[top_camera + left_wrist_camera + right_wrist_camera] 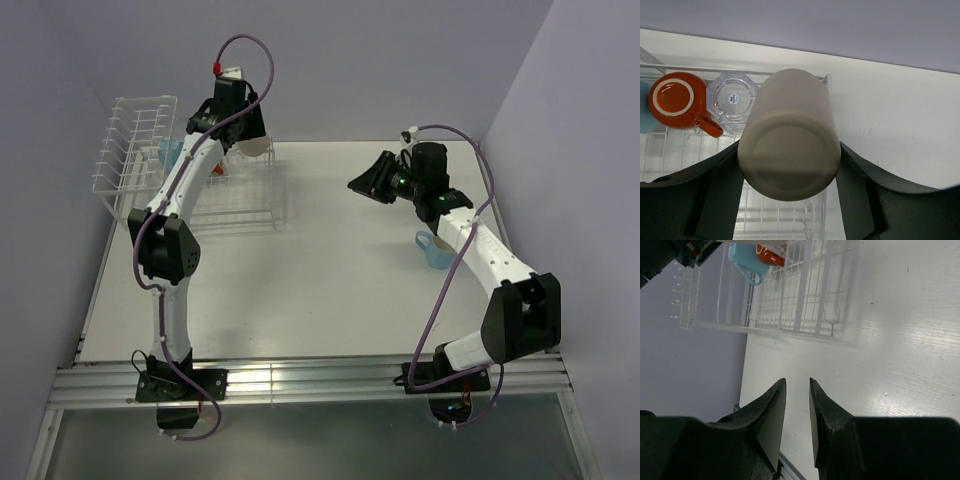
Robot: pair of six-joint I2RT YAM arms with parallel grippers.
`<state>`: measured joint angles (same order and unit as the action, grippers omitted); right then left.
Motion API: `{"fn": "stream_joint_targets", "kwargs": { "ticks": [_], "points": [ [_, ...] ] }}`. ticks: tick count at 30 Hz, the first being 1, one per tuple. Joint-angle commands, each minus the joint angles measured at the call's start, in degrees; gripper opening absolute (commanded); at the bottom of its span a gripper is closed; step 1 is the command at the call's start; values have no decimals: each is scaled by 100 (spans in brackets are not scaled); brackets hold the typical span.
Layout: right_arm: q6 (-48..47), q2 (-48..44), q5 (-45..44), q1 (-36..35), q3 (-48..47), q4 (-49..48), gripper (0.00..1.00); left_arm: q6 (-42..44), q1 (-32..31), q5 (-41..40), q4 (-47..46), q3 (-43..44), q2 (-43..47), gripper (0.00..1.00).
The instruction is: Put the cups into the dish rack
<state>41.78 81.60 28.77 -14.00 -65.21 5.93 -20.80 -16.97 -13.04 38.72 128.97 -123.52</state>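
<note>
My left gripper (790,146) is shut on the beige cup (790,110), whose base faces the wrist camera. It holds the cup over the far right corner of the white dish rack (140,165). Inside the rack stand a red-orange cup (674,99), a clear tumbler (732,99) and a light blue mug (742,257). A second light blue mug (433,250) sits on the table at the right, partly hidden by my right arm. My right gripper (797,381) hovers over the table's middle right, its jaws a little apart with nothing between them.
The rack's tall plate slots (130,135) stand at its left end against the left wall. White tabletop (330,270) lies between the arms. An aluminium rail (300,380) runs along the near edge.
</note>
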Motion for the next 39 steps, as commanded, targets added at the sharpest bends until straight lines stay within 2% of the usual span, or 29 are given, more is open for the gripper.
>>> {"fn": "stream_joint_targets", "kwargs": {
  "ticks": [1, 39],
  "points": [
    [-153, 14, 41, -33, 43, -207, 33, 102, -96, 21, -137, 269, -93, 0],
    [-197, 286, 67, -33, 17, -189, 33, 216, -8, 99, -128, 638, -980, 0]
  ]
}}
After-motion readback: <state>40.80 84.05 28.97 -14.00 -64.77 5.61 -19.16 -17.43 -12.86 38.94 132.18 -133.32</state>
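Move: My left hand holds the beige cup upside down, near the far right corner of the dish rack. The free slot there lies about 13 cm below and 3 cm ahead of this hand, 1 cm to its right. The upturned glass stands some 7 cm left and 2 cm ahead, with the orange mug about 14 cm left and 2 cm ahead, both as low as the slot. From my right hand the slot is roughly 22 cm ahead, 27 cm left and 13 cm below. I keep the beige cup gripped in my left hand and lower it nearly 8 cm towards the free end slot between the glass and the rack's right side. I ease 1 cm forward before sinking, pause briefly partway down, then go on down with another centimetre forward. My fingers tip slightly more downward and don't open. ##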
